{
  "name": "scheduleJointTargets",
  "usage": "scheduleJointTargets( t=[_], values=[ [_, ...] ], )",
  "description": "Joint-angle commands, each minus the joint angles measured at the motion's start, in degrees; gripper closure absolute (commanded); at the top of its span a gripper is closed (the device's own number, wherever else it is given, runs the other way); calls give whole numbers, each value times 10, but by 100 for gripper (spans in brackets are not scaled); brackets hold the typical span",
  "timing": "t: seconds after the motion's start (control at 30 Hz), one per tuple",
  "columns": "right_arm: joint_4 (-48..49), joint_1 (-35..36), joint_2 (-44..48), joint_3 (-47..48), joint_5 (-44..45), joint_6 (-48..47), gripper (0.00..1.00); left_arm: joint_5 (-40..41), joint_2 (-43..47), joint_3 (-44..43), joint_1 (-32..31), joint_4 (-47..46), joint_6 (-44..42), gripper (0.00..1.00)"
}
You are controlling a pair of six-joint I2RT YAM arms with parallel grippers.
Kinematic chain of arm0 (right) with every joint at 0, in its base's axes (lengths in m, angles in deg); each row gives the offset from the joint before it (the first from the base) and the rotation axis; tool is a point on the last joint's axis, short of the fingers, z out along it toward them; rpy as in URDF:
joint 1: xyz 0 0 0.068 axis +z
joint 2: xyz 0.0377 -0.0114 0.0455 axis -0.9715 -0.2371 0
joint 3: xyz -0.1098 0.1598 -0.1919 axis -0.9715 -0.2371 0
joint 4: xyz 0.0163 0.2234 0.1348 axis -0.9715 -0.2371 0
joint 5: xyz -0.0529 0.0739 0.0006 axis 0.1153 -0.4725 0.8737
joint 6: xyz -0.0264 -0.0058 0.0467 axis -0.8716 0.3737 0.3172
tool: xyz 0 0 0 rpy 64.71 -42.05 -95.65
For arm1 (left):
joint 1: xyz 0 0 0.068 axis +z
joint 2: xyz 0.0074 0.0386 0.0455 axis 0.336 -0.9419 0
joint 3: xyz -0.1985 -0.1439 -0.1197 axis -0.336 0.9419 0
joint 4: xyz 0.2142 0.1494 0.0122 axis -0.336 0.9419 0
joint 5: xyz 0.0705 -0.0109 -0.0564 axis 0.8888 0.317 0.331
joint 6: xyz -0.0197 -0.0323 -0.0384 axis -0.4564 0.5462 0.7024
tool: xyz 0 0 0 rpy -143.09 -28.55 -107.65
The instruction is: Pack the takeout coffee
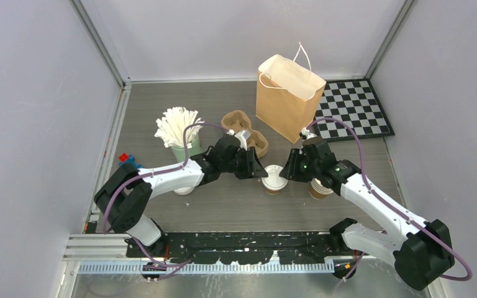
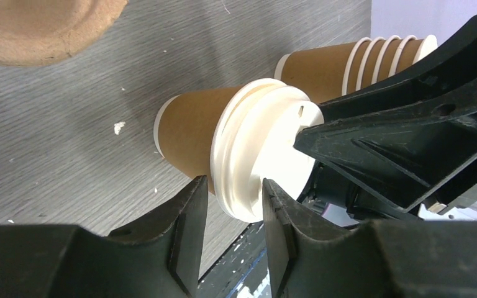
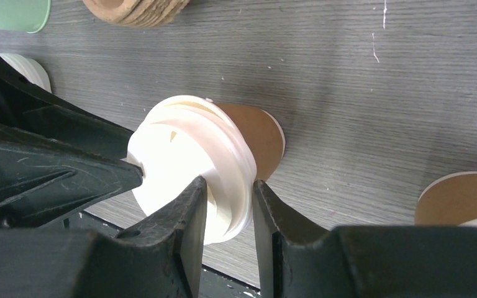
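Note:
The takeout coffee [image 1: 274, 180], a brown paper cup [image 2: 189, 133] with a white lid [image 2: 261, 149], stands on the table between both arms. My left gripper [image 1: 259, 171] reaches it from the left. In the left wrist view its jaws [image 2: 235, 183] are shut on the lid's rim, one finger under the rim and one on the lid's top. My right gripper [image 1: 290, 169] comes from the right. In the right wrist view it [image 3: 228, 183] pinches the opposite edge of the lid [image 3: 186, 155] above the cup wall [image 3: 254, 133].
An open brown paper bag [image 1: 289, 96] stands behind, beside a chequered board [image 1: 354, 108]. A stack of lidless cups [image 1: 318, 188] sits close to the right arm. A cardboard cup carrier [image 1: 243, 127], a green cup of white sticks [image 1: 179, 130] and loose lids [image 1: 184, 189] lie left.

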Motion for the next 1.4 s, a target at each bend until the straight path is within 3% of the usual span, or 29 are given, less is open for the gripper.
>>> scheduleJointTargets(
  t=[0.0,0.13,0.47,0.6,1.37],
  values=[
    [14,-1,5,5,3,-15,66,22,13,-21,-2,18,-26,61],
    [21,-1,0,-1,-10,-8,66,36,31,-21,2,40,-31,60],
    [10,-1,-4,15,2,-9,62,-7,51,-12,22,19,-64,44],
    [7,-1,3,15,16,-8,58,-31,33,-14,23,1,-76,43],
    [2,-1,5,38,19,-24,58,-76,-37,-66,28,-8,-190,37]
  ],
)
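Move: The coffee cup with its white lid stands between the hands, its middle about 4 cm to the right of the left hand, 1 cm back and some 4 cm lower. From the right hand it is about 3 cm left, 1 cm back and 4 cm lower. The stack of cups is roughly 15 cm right of that cup and 1 cm nearer the base; the cardboard cup holder's middle lies some 22 cm beyond it and 9 cm left. At the lidded cup's rim the left hand backs off left and up by about 2 cm while its fingers open, dips again, then eases right and forward with a slight rise. Its wrist swings clockwise some 10 degrees, leaving the wider fingers astride the rim's left side. The right hand stays at the other side, shifting under 1 cm left, then back right, one finger still on the lid's edge. ##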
